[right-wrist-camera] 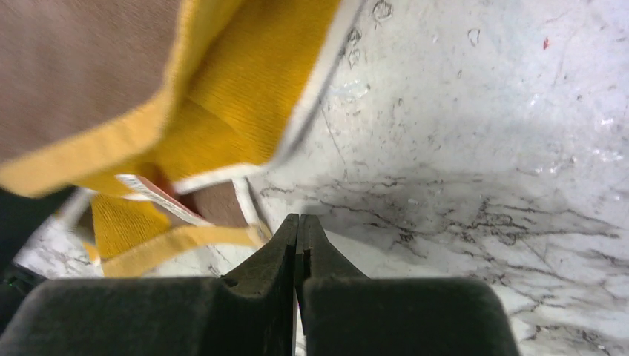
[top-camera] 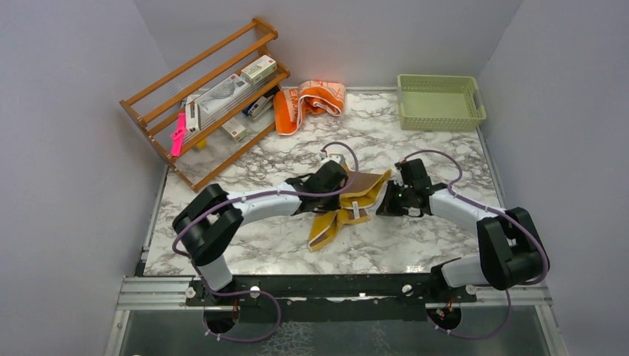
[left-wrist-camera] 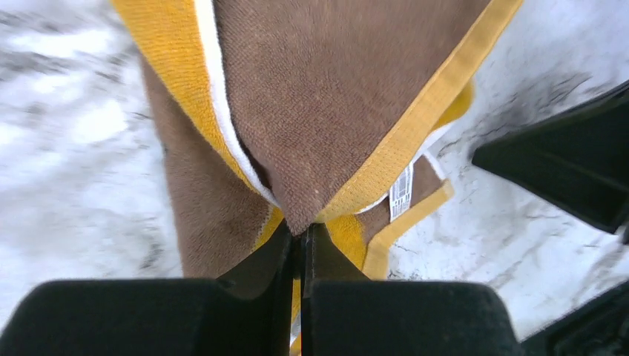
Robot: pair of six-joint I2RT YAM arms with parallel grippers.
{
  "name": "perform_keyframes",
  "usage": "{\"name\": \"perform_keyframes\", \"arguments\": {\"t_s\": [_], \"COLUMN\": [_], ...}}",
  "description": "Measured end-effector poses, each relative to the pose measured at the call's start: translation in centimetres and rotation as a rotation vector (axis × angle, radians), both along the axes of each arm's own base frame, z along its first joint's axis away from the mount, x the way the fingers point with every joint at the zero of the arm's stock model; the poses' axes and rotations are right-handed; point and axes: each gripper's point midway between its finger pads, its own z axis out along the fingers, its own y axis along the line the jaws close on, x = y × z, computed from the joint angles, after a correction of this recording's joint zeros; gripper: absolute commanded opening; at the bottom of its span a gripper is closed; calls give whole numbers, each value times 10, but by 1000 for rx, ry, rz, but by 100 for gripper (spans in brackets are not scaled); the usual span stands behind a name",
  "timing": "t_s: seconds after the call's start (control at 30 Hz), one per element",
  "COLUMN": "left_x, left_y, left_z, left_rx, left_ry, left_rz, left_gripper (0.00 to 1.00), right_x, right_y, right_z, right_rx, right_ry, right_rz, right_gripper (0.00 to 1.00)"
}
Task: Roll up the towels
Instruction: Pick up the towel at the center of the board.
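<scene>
The mustard-yellow towel (top-camera: pixel 337 219) lies crumpled at the table's middle, its brown side showing (left-wrist-camera: pixel 326 96), with a white label (left-wrist-camera: pixel 400 191). My left gripper (left-wrist-camera: pixel 303 231) is shut on a brown corner of it, lifted a little off the marble (top-camera: pixel 347 187). From the right, my right gripper (right-wrist-camera: pixel 297 219) is shut just beside the towel's yellow edge band (right-wrist-camera: pixel 178 241), with only marble showing past its tips (top-camera: pixel 384 202). The orange and peach towel (top-camera: pixel 308 104) lies bunched at the back, away from both grippers.
A wooden rack (top-camera: pixel 208 96) with boxes and a pink item leans at the back left. A pale green basket (top-camera: pixel 439 101) stands at the back right. The right arm's black wrist (left-wrist-camera: pixel 564 170) is close to the left gripper's right side.
</scene>
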Motion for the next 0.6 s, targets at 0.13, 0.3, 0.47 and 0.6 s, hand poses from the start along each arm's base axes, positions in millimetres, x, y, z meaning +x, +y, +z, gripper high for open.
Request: {"name": "perform_keyframes", "arguments": {"t_s": [0.13,0.3,0.47,0.6], "left_x": [23,43,42,42], "left_y": [25,55,72,89], "left_z": [42,87,101,105], "left_rx": [-68,-135,-128,-105], "left_ry": [-30,-88,-100,-101], "left_rz": [38,85,87,101], "left_gripper": [0,0,0,0], "right_x": [-2,22,32,28], "right_y": [-1,6,8,13], "right_z": [9,39,48,42], "right_rx": [-5,16,14,5], "right_ry": [2,-76,-119,-103], "right_rz": [4,9,23,51], "right_gripper": [1,5,52,59]}}
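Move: Keep the towel's gathered fold in the left fingers. The middle of the towel lies about 2 cm right of the left fingertips and 3 cm below; the orange towels are some 28 cm ahead and 8 cm left. From the right fingertips, shut and empty just above the board, the towel's tag corner sits about 3 cm left and 1 cm back, the towel's middle roughly 9 cm left and 2 cm ahead. Lift the left gripper about 11 cm while carrying its pinched fold some 9 cm left and a little forward, away from the right hand; make the climb quickly, then ease into an almost level pull left. Raise the empty right gripper about 4 cm and bring it 3 cm forward, beside the towel's right side, then open its fingers roughly half way. ##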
